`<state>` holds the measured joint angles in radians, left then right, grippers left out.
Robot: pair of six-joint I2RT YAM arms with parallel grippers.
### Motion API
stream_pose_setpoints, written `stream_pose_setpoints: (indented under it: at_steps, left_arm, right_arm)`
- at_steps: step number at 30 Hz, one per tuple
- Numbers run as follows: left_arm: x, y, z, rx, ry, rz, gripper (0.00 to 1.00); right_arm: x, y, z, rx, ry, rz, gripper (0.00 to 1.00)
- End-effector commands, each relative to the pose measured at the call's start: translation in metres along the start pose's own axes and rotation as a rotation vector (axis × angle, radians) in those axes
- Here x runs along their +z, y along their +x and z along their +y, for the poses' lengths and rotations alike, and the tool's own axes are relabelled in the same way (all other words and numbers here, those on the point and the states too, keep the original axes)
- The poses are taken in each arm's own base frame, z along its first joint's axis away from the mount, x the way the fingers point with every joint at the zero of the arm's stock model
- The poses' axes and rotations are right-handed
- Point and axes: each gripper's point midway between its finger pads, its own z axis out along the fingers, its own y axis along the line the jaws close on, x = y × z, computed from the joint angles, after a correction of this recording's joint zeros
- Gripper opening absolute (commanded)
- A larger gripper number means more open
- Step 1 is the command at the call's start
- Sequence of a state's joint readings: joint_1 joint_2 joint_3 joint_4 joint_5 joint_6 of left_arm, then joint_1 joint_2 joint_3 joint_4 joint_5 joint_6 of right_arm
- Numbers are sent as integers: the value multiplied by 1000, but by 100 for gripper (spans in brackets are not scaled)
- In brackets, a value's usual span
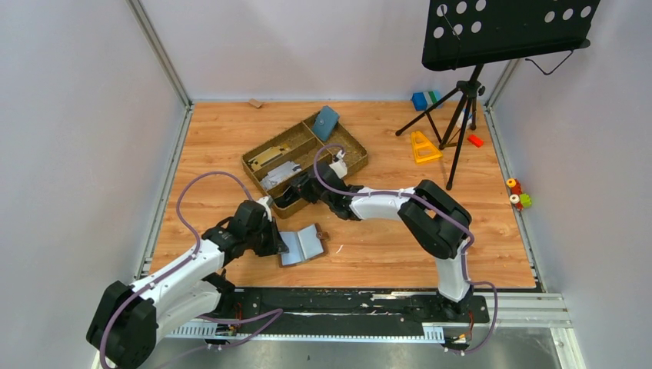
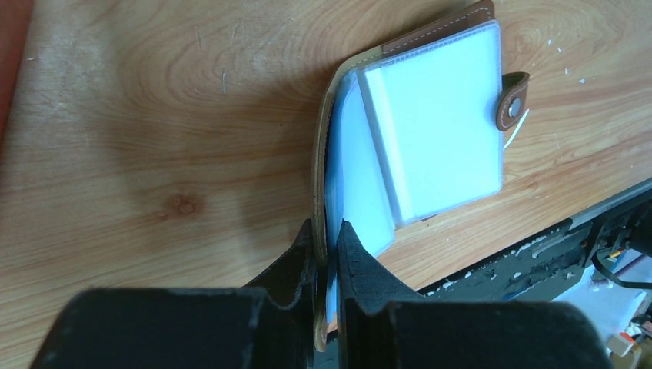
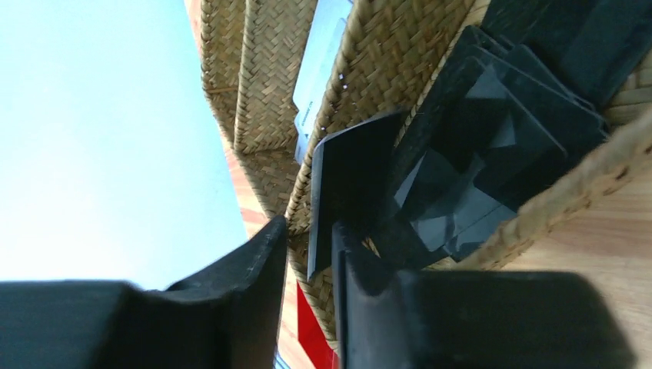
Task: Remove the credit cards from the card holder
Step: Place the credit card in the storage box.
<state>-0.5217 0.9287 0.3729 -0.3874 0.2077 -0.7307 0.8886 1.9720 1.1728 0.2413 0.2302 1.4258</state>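
The brown card holder [image 1: 305, 244] lies open on the table, grey inside with clear sleeves [image 2: 438, 131] fanned out and a snap tab [image 2: 513, 98] at its edge. My left gripper [image 2: 327, 231] is shut on its brown cover and one sleeve, at the holder's left side [image 1: 281, 240]. My right gripper [image 1: 298, 192] hangs over the near compartment of the woven basket [image 1: 281, 138]. Its jaws stand slightly apart: a dark card [image 3: 350, 184] leans on the right finger, with a gap to the left finger. Several dark cards [image 3: 492, 146] lie in that compartment.
A blue-teal pouch [image 1: 327, 121] stands in the basket's far corner and light cards [image 1: 278, 173] lie in another compartment. A black music stand on a tripod [image 1: 461, 115], a yellow triangle [image 1: 422, 147], blocks [image 1: 424, 100] and small toys [image 1: 517, 194] occupy the right side.
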Motion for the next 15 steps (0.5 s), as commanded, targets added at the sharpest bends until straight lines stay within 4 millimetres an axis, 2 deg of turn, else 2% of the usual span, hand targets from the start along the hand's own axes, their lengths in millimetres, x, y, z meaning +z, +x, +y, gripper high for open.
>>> stream_pose_setpoints:
  at_steps: [1,3,5,8,11,15]
  left_arm:
    - [-2,-5,-4,17,30,-27,0]
    - [-2,-4,-4,15,32,-23,0]
    - [-2,-3,-5,12,40,-23,0]
    - [-1,-3,-6,8,46,-23,0]
    - [-1,-4,-6,8,42,-25,0]
    - [-2,-7,-6,12,40,-36,0]
  right_arm:
    - [-1,-3,35,-4,-97,-7,37]
    - [-8,-12,35,-28,-94,-37,58]
    - [-17,-26,34,-65,-82,-80,69]
    - [-31,-48,33,-160,-47,-137,72]
    - [-42,-68,19,-265,51,-159,74]
    - [-54,-81,-19,-295,258,-138,84]
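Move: The right hand is at the left, near end of the storage box's black-card compartment, its fingertips around an upright black card whose middle is about 2 cm ahead, 1 cm right and 3 cm below. The compartment's middle is some 2 cm ahead, 4 cm right and 5 cm below. The white cards lie about 7 cm ahead, 1 cm left; the open card holder 13 cm back, 4 cm right. From the left hand, the compartment is about 17 cm ahead, 5 cm right. Spreading its already slightly parted fingers wide to let the black card go, the right hand first lifts almost straight up, then swings off to the right while still rising, ending about 5 cm right and 4 cm higher, a little farther forward. The wrist rolls some 10 degrees, its left side dipping, as the hand backs away from the compartment's left end. ##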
